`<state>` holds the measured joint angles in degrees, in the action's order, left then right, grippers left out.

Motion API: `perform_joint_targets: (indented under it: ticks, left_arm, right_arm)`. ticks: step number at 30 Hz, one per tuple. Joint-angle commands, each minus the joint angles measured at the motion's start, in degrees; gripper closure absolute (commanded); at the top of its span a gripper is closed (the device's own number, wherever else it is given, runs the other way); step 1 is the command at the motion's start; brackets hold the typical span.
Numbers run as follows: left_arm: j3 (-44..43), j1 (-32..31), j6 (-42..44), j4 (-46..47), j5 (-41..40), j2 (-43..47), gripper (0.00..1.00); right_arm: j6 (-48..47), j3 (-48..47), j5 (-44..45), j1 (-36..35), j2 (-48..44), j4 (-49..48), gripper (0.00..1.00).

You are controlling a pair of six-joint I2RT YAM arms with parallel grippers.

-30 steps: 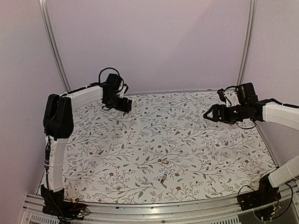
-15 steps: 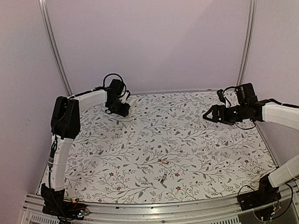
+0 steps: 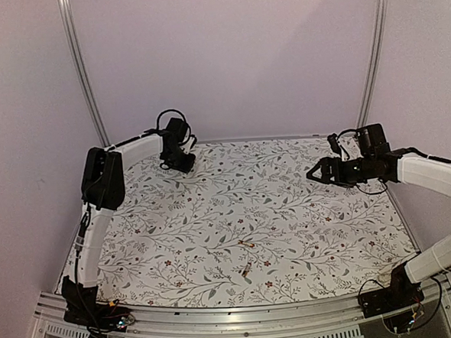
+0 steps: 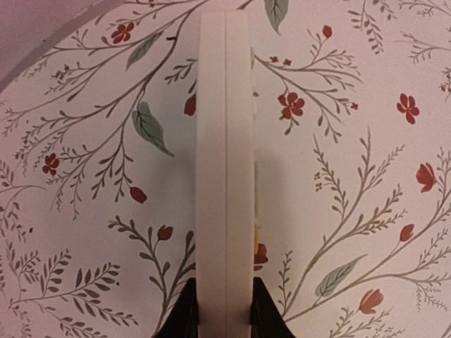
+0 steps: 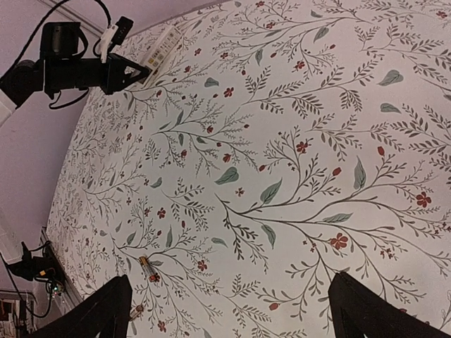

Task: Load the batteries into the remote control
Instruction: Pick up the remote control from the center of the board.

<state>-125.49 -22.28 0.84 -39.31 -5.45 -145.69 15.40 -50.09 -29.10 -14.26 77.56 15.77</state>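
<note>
The white remote control [image 4: 224, 141] stands on its long edge on the flowered table at the far left back. My left gripper [image 4: 224, 289] is shut on it, one black finger pressed on each side. From the right wrist view the remote control [image 5: 162, 46] shows its buttons just past the left gripper [image 5: 141, 70]. Two small coppery batteries [image 3: 246, 244] [image 3: 246, 273] lie apart near the table's front middle; both batteries [image 5: 146, 265] also show in the right wrist view. My right gripper [image 3: 311, 174] hovers open at the right, holding nothing.
The flowered table cover [image 3: 289, 211] runs to a metal rail [image 3: 242, 317] at the near edge. Pale walls and two upright metal poles [image 3: 82, 70] close the back. Black cables [image 3: 168, 115] loop over the left wrist.
The left jaws have closed onto the remote's sides, and the left arm has lowered slightly. The right arm and the batteries have not moved.
</note>
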Motion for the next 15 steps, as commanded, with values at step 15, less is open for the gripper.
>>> perform_joint_targets:
  ticks: [15]
  left_arm:
    - [28.58,-3.79,-28.65,5.37,39.91,32.01,1.0]
  right_arm:
    - [-18.99,-0.22,13.03,-14.88,-20.84,1.33,0.01]
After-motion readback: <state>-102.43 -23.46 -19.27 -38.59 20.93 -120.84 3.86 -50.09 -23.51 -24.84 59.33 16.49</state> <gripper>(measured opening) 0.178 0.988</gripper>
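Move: At the far left of the table, the left hand already pinches the remote control near its near end, so the remote's middle is about 5 cm ahead and 3 cm to the right, at finger height. From this hand the upper battery lies roughly 38 cm back and 16 cm right, the lower battery about 10 cm nearer the base. From the right hand the remote is some 28 cm ahead, 30 cm left and 14 cm below. Keeping its pinch on the remote control, the left hand lifts it off the table, slow at first and then quickly: about 11 cm back, 10 cm up and 5 cm right, towards the batteries, its fingertips swinging some 30 degrees to the right. The open, empty right hand rises about 10 cm and draws back 5 with some leftward drift, its fingers tipping up and turning counter-clockwise. ##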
